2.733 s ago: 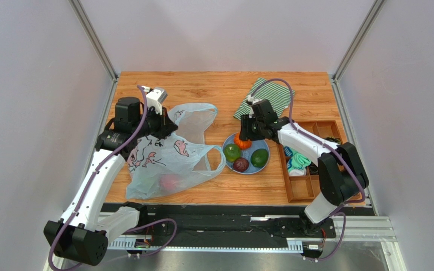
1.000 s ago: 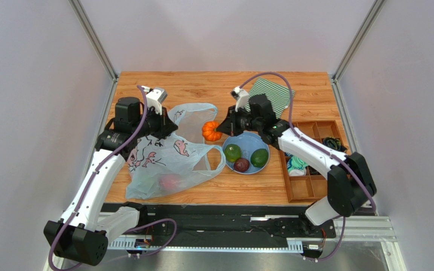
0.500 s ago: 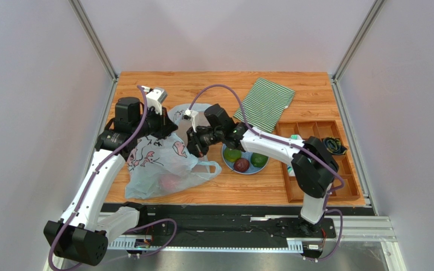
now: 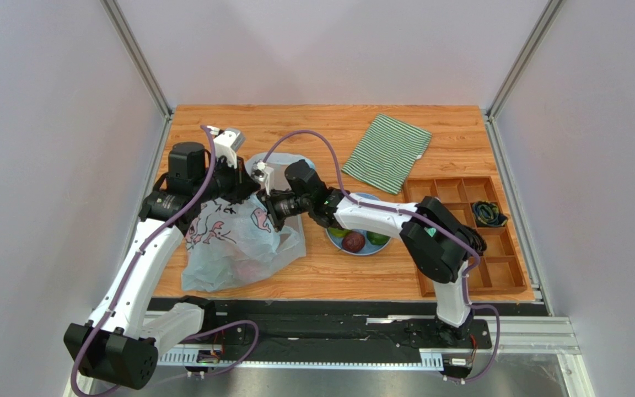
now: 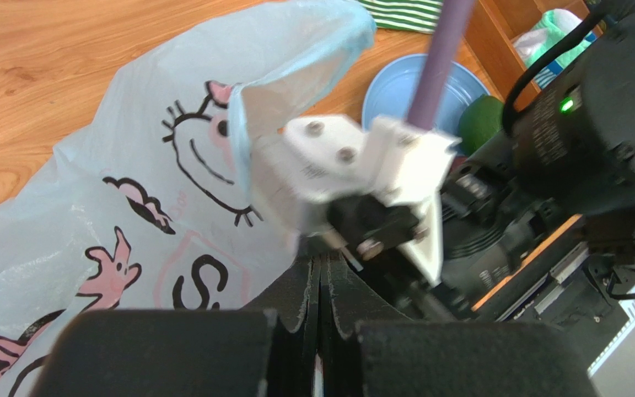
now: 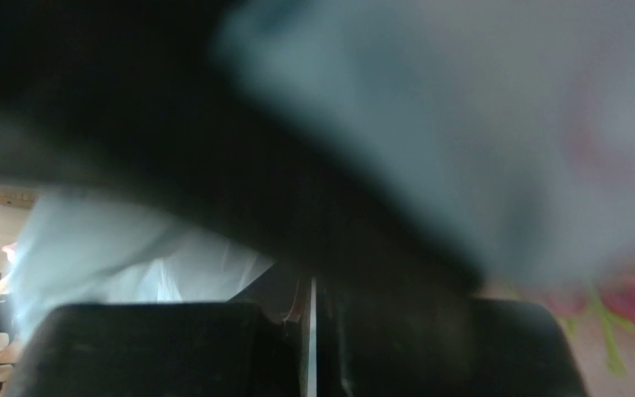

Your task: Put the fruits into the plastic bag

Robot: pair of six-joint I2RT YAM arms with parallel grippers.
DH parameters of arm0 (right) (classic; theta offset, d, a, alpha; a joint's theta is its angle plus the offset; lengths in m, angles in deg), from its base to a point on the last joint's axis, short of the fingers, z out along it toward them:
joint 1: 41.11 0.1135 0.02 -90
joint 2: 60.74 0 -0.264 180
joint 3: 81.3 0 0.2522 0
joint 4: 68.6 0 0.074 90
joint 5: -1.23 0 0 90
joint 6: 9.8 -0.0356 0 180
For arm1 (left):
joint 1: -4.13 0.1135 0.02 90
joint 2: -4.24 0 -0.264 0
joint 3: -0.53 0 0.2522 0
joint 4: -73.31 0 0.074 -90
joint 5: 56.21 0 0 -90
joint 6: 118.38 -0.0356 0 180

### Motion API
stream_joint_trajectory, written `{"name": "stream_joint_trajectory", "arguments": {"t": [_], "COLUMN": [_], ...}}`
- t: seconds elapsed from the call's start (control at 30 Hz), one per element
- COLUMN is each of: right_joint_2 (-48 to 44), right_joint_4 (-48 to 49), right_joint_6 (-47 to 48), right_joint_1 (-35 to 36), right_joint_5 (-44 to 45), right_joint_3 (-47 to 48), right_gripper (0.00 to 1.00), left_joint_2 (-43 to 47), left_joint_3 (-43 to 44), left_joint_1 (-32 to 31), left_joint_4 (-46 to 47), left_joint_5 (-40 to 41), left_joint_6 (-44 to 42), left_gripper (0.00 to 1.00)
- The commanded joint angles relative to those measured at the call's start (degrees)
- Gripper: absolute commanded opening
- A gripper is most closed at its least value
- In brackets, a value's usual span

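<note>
The plastic bag (image 4: 230, 240) lies at the left, printed with pink whales. My left gripper (image 4: 240, 185) is shut on its upper rim and holds the mouth up; in the left wrist view the fingers (image 5: 300, 289) are pressed together beside the printed film (image 5: 130, 207). My right gripper (image 4: 276, 208) is inside the bag mouth, shut, with pale film (image 6: 130, 256) around it. The orange fruit is hidden there; only an orange-brown sliver shows at the fingers (image 6: 292, 310). A bunch of red grapes (image 4: 250, 269) shows faintly through the bag. Two green fruits (image 4: 377, 239) (image 4: 339, 233) and a dark purple one (image 4: 354, 241) are on the blue plate (image 4: 372, 199).
A green striped cloth (image 4: 387, 153) lies at the back right. A wooden compartment tray (image 4: 495, 248) with a black item (image 4: 486, 213) stands along the right edge. The right forearm reaches across the plate. Grey walls close in both sides.
The right arm swung left from the plate with the orange fruit and pushed into the bag mouth; the bag's right side folded inward. The left arm held still.
</note>
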Motion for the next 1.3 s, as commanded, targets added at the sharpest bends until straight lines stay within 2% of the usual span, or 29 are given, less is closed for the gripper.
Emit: {"name": "stream_joint_trajectory", "arguments": {"t": [0.0,0.07,0.13,0.17,0.2,0.3,0.37,0.57,0.73,0.97,1.1,1.17,1.27], "right_joint_2": [4.42,5.47,5.66,5.39,5.3,4.34,3.46,-0.57,-8.64,-18.24,-22.37,-24.39,-24.4], "right_joint_4": [7.04,5.99,5.8,5.37,5.1,4.14,3.17,-1.22,-5.34,-16.6,-18.72,-19.5,-22.49], "right_joint_6": [-4.31,-4.31,-4.22,-4.05,-3.52,-2.12,-1.41,2.89,7.45,16.16,17.39,17.84,16.79], "right_joint_1": [2.09,2.53,2.53,2.53,2.53,2.54,2.53,1.83,-0.97,-3.7,-6.25,-7.57,-10.03], "right_joint_5": [0.66,1.01,1.36,1.54,1.89,2.42,3.03,6.63,10.32,22.17,27.28,31.41,35.29], "right_joint_3": [4.08,4.71,4.71,4.62,4.54,4.27,4.27,2.34,-2.4,-6.98,-10.05,-10.67,-9.88], "right_gripper": [0.0,0.01,0.13,0.2,0.33,0.55,0.64,0.73,0.78,0.83,0.84,0.87,0.89], "left_joint_2": [0.18,0.09,0.27,0.27,0.27,0.36,0.44,0.53,2.2,2.91,2.99,3.08,2.91], "left_joint_3": [1.67,1.76,1.67,1.76,1.67,1.76,1.67,1.67,1.32,0.97,1.05,1.05,0.97], "left_joint_1": [0.3,0.21,0.3,0.3,0.3,0.3,0.3,0.3,0.3,0.3,0.3,0.3,0.3], "left_joint_4": [0.41,0.32,0.5,0.5,0.5,0.5,0.5,0.5,1.03,1.47,1.38,1.47,1.47], "left_joint_5": [-0.92,-0.92,-0.92,-0.92,-1.01,-1.1,-1.1,-0.57,1.18,2.15,2.42,2.59,2.42], "left_joint_6": [-0.46,-0.55,-0.46,-0.46,-0.46,-0.46,-0.46,-0.37,-0.29,-0.11,-0.2,-0.2,-0.28], "left_gripper": [0.0,0.0,0.0,0.0,0.0,0.0,0.0,0.0,0.0,0.0,0.0,0.0,0.0]}}
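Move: The right hand, reaching into the plastic bag with the orange fruit, has the bag's floor about 9 cm to its left, 2 cm back and 13 cm below. Down there the grapes lie some 5 cm ahead and 9 cm left, the red fruit 5 cm back and 10 cm left. The blue plate is about 8 cm ahead and 21 cm right. From the left hand, pinching the bag's rim, that floor spot is about 10 cm back, 2 cm left and 21 cm below. Right hand dips in the bag, releases the orange fruit, then withdraws some 15 cm right and forward. ##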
